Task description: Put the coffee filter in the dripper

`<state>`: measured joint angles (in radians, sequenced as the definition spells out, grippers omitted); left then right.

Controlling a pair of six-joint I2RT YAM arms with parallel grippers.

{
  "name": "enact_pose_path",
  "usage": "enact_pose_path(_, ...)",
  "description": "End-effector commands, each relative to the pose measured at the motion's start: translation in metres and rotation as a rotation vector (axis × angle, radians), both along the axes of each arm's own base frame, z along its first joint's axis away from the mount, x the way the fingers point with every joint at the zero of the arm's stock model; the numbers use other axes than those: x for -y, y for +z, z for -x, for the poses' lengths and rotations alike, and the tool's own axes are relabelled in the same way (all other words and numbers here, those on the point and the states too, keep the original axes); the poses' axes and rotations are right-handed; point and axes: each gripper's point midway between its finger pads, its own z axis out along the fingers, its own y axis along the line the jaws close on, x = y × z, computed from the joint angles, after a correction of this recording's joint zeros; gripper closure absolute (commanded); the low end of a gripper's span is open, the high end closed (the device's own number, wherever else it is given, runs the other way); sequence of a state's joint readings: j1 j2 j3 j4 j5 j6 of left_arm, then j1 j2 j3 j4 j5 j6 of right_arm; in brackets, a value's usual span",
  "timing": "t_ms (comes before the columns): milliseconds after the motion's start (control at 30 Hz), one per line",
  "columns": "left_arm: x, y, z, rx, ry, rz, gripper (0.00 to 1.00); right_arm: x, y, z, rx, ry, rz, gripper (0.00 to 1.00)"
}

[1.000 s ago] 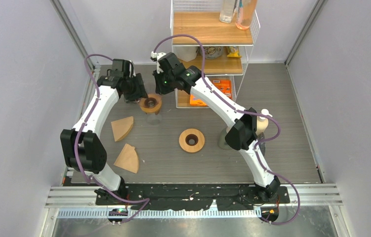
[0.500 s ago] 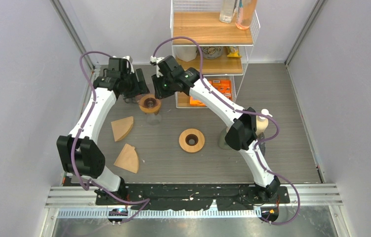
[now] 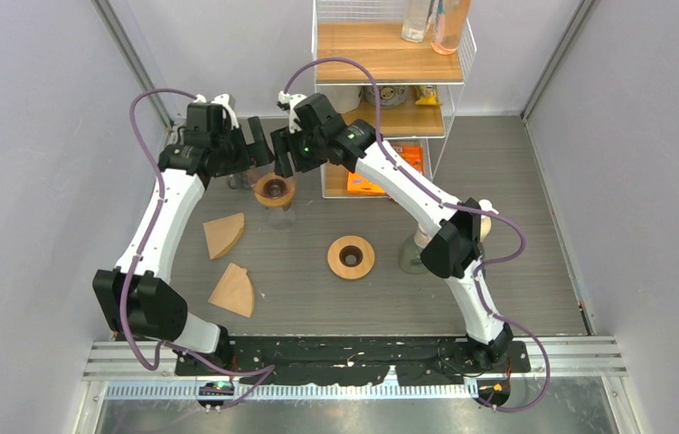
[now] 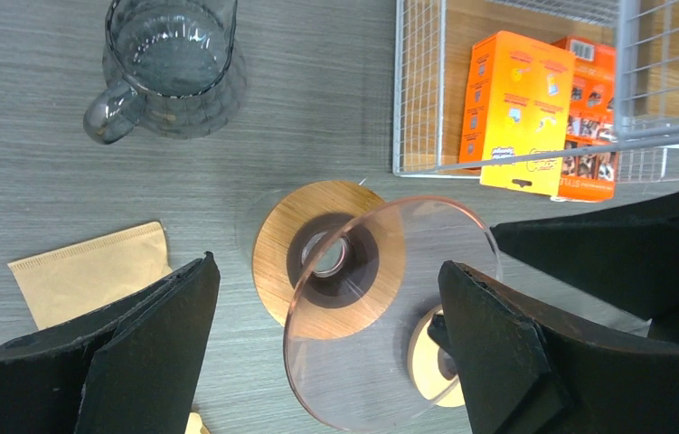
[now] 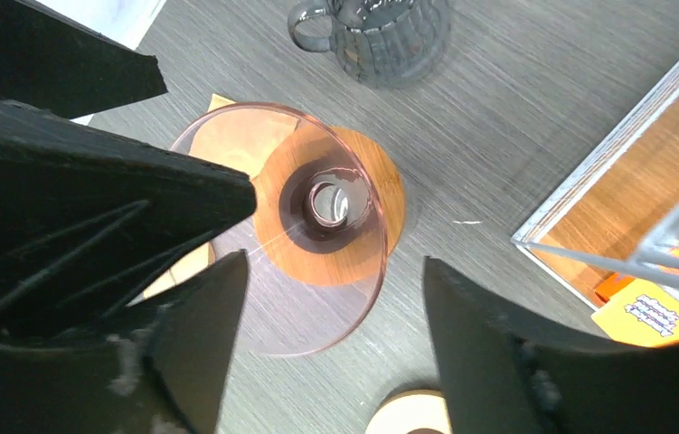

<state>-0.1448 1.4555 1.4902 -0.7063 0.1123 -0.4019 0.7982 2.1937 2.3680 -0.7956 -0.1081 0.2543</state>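
The dripper (image 3: 275,190), a clear glass cone in a wooden collar, stands upright on the table at the back. My left gripper (image 3: 247,155) and right gripper (image 3: 283,154) hover just behind and above it, both open and empty. In the left wrist view the dripper (image 4: 329,258) lies between my spread fingers (image 4: 150,353), untouched. It shows the same way in the right wrist view (image 5: 331,217). Two brown paper coffee filters lie flat on the table, one (image 3: 224,234) near the dripper, the other (image 3: 233,290) nearer the front. The first filter (image 4: 91,280) also shows in the left wrist view.
A second wooden ring (image 3: 351,257) lies mid-table. A dark glass pitcher (image 4: 173,63) stands behind the dripper. The wire rack (image 3: 390,54) with orange boxes (image 4: 516,127) is at the back right. A bottle (image 3: 480,221) stands beside the right arm.
Both grippers have opened wide and lifted back from the dripper. The left elbow has swung further out to the left. The dripper and filters have not moved.
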Motion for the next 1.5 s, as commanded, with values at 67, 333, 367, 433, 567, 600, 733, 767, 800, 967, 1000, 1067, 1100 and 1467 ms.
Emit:
enact_pose_path(67, -0.001, 0.062, 0.022, 0.252, -0.03, 0.014, 0.0, 0.034, 0.084, 0.007, 0.211, -0.031, -0.075, 0.0)
enact_pose_path(333, 0.007, 0.084, 0.081, 0.566, -0.1, 0.107, 0.0, 0.101, 0.09, 0.029, 0.322, -0.141, -0.055, 0.05)
enact_pose_path(367, 0.01, 0.083, 0.089, 0.592, -0.127, 0.119, 0.0, 0.113, 0.082, 0.036, 0.314, -0.15, -0.042, 0.05)
enact_pose_path(433, 0.02, 0.077, 0.102, 0.624, -0.197, 0.144, 0.0, 0.136, 0.069, 0.041, 0.292, -0.183, -0.038, 0.05)
enact_pose_path(567, 0.029, 0.063, 0.116, 0.666, -0.262, 0.174, 0.0, 0.178, 0.046, 0.048, 0.271, -0.256, -0.027, 0.05)
enact_pose_path(600, 0.029, 0.059, 0.116, 0.661, -0.257, 0.177, 0.0, 0.186, 0.052, 0.05, 0.29, -0.272, -0.045, 0.05)
enact_pose_path(733, 0.025, 0.041, 0.116, 0.589, -0.231, 0.167, 0.01, 0.218, 0.024, 0.057, 0.267, -0.337, -0.005, 0.05)
enact_pose_path(767, 0.024, 0.035, 0.115, 0.567, -0.218, 0.169, 0.01, 0.225, 0.021, 0.056, 0.269, -0.358, 0.004, 0.05)
enact_pose_path(800, 0.023, 0.029, 0.114, 0.544, -0.205, 0.176, 0.0, 0.23, 0.018, 0.06, 0.271, -0.365, 0.005, 0.05)
enact_pose_path(967, 0.018, -0.008, 0.117, 0.408, -0.129, 0.216, 0.0, 0.247, 0.024, 0.056, 0.339, -0.448, -0.034, 0.04)
enact_pose_path(1000, 0.015, -0.016, 0.118, 0.379, -0.094, 0.22, 0.0, 0.247, 0.022, 0.056, 0.341, -0.45, -0.041, 0.05)
enact_pose_path(1067, 0.009, -0.034, 0.125, 0.301, -0.03, 0.233, 0.0, 0.243, 0.027, 0.053, 0.36, -0.436, -0.074, 0.04)
enact_pose_path(1100, 0.007, -0.043, 0.131, 0.259, -0.017, 0.231, 0.0, 0.24, 0.03, 0.052, 0.37, -0.428, -0.089, 0.04)
enact_pose_path(1467, -0.074, -0.156, 0.205, -0.132, 0.478, 0.028, 0.0, 0.214, 0.011, 0.049, 0.327, -0.325, -0.129, 0.05)
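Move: Level with the left hand and some 3 cm to its right stands the glass dripper, its middle about 10 cm below. The near coffee filter lies about 21 cm back, 9 cm left and 25 cm down; the far filter is 6 cm back and 11 cm left, the grey jug 10 cm ahead and 7 cm left. From the right hand, the near filter lies roughly 20 cm back and 15 cm left, the wooden ring 11 cm back and 15 cm right. Back from the dripper the left hand draws, rising a little with its fingers tipping up some 30 degrees, then sinks open towards the near coffee filter with the fingers tipping down again, about 17 cm back and 10 cm lower in all. The right hand lifts, finishes opening and swings about 23 cm right and slightly back, away from the dripper, turning clockwise. ##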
